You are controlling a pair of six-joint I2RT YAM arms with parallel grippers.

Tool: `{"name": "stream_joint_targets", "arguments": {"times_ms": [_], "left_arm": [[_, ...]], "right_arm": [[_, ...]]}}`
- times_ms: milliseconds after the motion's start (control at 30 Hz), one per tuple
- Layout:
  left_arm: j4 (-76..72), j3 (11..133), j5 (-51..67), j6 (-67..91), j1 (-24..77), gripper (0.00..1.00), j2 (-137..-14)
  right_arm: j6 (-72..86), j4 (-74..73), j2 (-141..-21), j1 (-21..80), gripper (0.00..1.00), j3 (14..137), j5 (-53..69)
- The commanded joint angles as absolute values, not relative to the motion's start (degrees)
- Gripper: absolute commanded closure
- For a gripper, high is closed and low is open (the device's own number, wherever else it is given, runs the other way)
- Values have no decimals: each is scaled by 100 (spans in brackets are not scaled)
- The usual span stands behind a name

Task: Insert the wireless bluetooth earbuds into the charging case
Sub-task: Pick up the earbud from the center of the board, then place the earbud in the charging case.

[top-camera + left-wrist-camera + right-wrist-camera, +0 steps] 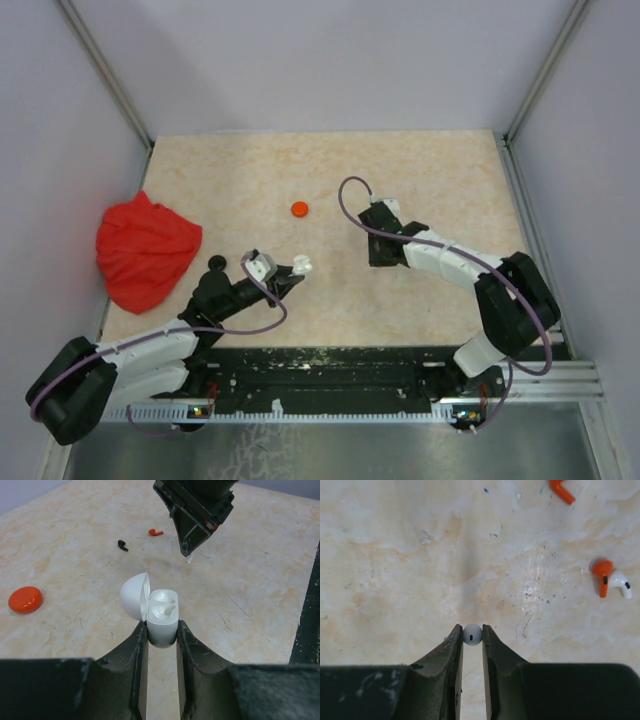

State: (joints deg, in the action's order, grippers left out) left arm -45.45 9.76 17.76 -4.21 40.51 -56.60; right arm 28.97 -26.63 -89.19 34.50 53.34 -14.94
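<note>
My left gripper is shut on the base of the white charging case, which stands with its lid swung open to the left. The slots of the case are empty. My right gripper is shut on a white earbud just above the table. In the left wrist view the right gripper hangs beyond the case. Loose earbuds lie on the table: a black one, an orange one, and an orange and white pair.
An orange round disc lies mid-table and a black disc lies by the left arm. A crumpled red cloth fills the left side. Grey walls with metal posts close in the table.
</note>
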Motion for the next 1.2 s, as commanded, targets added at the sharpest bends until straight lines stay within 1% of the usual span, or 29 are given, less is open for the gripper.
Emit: {"name": "stream_joint_targets", "arguments": {"times_ms": [0,267,367,633,800,967,1167], "left_arm": [[-5378,764,1730,-187,4062,99,-5781],[-6165,756,1707,-33,4061,99,-6084],[-6197,898,1682,-42,4061,99,-6146],[-6171,1174,1517,-8,4061,99,-6311],[-6341,1178,1651,88,4061,99,-6393],[-6426,1195,1858,237,4045,99,-6375],[-6425,1269,2002,404,4043,99,-6339]], "right_arm": [[2366,-2777,-8293,3754,92,6003,-2085],[1789,-3305,-7797,4594,92,6901,-2928],[1496,-3402,-7715,5081,92,7203,-3252],[1033,-3915,-7881,5949,92,8064,-3918],[623,-3639,-7760,6299,92,8001,-3799],[340,-3351,-7608,6393,92,7776,-3530],[341,-3460,-7823,6529,92,7882,-3789]]}}
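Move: The open charging case, already in my left fingers and just past their tips, is about 19 cm left of my right hand, 4 cm back and 10 cm higher. The black earbud lies some 12 cm ahead of my right hand and 1 cm left, the orange-and-white pair 4 cm ahead and 10 cm right, both about 3 cm lower. From my left hand, the held white earbud is about 21 cm right, 5 cm ahead and 10 cm lower. With the white earbud still pinched, I sweep my right hand up about 22 cm and left some 11 cm towards the open case, first slightly forward, then drawing back, and slow to a stop. On the way I swing the fingers left and tip them up from steeply down. My left hand keeps its hold on the case, raises it about 3.5 cm and tilts its fingertips up roughly 10 degrees. ##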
